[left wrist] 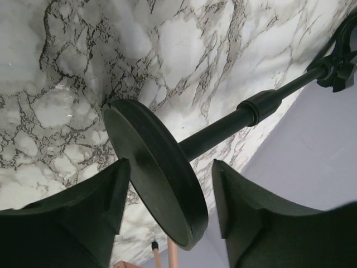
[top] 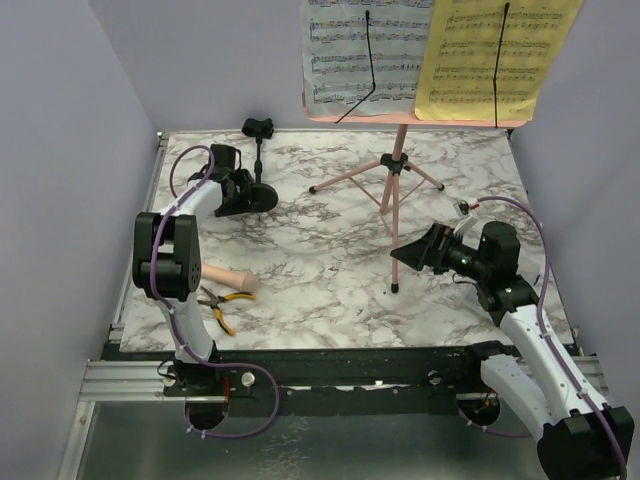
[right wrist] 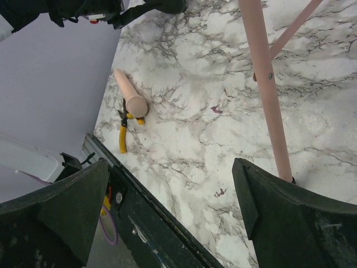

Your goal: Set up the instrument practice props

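The black mic stand [top: 259,160] lies at the back left, its round base [left wrist: 150,162] on edge. My left gripper [top: 243,193] straddles that base, jaws open. The disc sits slantwise between the fingers [left wrist: 89,212], against the left one, with a gap to the right one. The beige toy microphone [top: 232,277] lies near the front left, also seen in the right wrist view [right wrist: 129,92]. The pink music stand desk [top: 400,122] carries white pages [top: 365,50] and yellow pages [top: 495,55] on its pink tripod pole [top: 395,170]. My right gripper [top: 405,255] hangs open and empty beside a tripod leg [right wrist: 268,95].
Yellow-handled pliers [top: 218,305] lie just in front of the microphone, near the table's front edge [right wrist: 162,212]. Grey walls close in the left, back and right sides. The tripod's legs spread over the table's middle back.
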Controlling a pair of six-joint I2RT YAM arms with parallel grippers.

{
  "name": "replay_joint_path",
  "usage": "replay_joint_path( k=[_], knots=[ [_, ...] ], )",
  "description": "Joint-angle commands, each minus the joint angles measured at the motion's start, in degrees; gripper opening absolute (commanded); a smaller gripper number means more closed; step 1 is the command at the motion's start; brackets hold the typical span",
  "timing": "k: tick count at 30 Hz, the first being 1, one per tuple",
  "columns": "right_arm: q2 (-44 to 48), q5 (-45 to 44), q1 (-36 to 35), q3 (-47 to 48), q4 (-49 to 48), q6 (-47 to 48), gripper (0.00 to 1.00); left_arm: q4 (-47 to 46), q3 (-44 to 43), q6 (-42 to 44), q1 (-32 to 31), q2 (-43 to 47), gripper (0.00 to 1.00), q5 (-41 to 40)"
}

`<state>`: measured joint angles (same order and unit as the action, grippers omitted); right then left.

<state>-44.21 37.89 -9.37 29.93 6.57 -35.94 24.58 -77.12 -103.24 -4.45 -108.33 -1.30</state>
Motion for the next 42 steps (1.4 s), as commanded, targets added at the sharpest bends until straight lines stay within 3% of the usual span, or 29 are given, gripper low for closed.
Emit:
replay_joint_path(
  k=[1, 6, 12, 16, 21, 27, 31, 34, 40, 42],
  knots=[
    [0.5, -1.2, -0.3, 1.4, 1.0, -0.2, 1.00, 2.1, -0.8, 1.9, 0.4, -0.6, 0.54, 1.3],
    [0.6, -1.1, -0.3, 1.2, 0.8, -0.7, 1.00, -0.4, 2.7, 7.8, 0.5, 3.5, 0.23, 1.0],
    [0.1, -0.9, -0.3, 0.3, 0.5, -0.1, 1.00, -9.0, 14.5, 17.1, 0.6, 14.2, 0.01, 0.9],
    [-0.9, 0.1, -0.3, 0.0, -0.3, 0.7, 1.00, -14.7, 26.9, 18.1, 1.2, 24.1, 0.00, 2.4],
    [-0.9, 2.8, -0.5, 0.9, -1.4, 3.2, 1.00, -31.2, 41.4, 21.9, 3.9, 35.2, 0.00, 14.3],
    [1.6, 5.7, -0.9, 1.2, -1.2, 5.0, 0.99, -37.3, 49.8, 28.3, 5.6, 47.1, 0.00, 25.2],
    [3.2, 7.5, -3.6, -0.5, -6.0, 2.3, 0.98, -42.8, 54.1, 27.7, 5.4, 50.4, 0.00, 34.1],
    [2.0, 4.4, -10.1, -1.0, -12.8, 0.0, 0.98, -49.3, 58.5, 25.0, 5.4, 52.5, 0.00, 38.4],
    [-7.7, -11.8, -28.4, 2.8, -19.7, 2.5, 0.99, -49.7, 62.7, 20.9, 5.2, 56.8, 0.00, 40.9],
    [-12.1, -15.5, -31.4, 4.6, -23.1, 3.6, 0.99, -49.4, 63.5, 19.9, 5.3, 57.2, 0.00, 41.4]
  ],
)
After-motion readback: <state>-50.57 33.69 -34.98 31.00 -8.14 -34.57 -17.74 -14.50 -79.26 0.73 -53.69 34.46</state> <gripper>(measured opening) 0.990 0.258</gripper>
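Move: The black stand lies beside the left hand, its round base's middle about 3 cm right of the open fingers, 1 cm ahead and 2 cm below. Its clamp head is some 20 cm ahead and 3 cm right; the music stand's left foot stands about 4 cm ahead and 15 cm right; the beige microphone is roughly 21 cm back and 4 cm left. From the right hand the round base lies some 25 cm ahead, 32 cm left and 13 cm lower. The left hand shuts its fingers on the near rim of the black stand's round base, pinching it face to face, and draws it back about 22 cm, nearly level at first, then rising and edging right some 5 cm each while the wrist tips up and turns clockwise, roughly 40 degrees each. Late on, the open right hand swings left about 10 cm and back 5 towards the stand, turning counter-clockwise and touching nothing. ##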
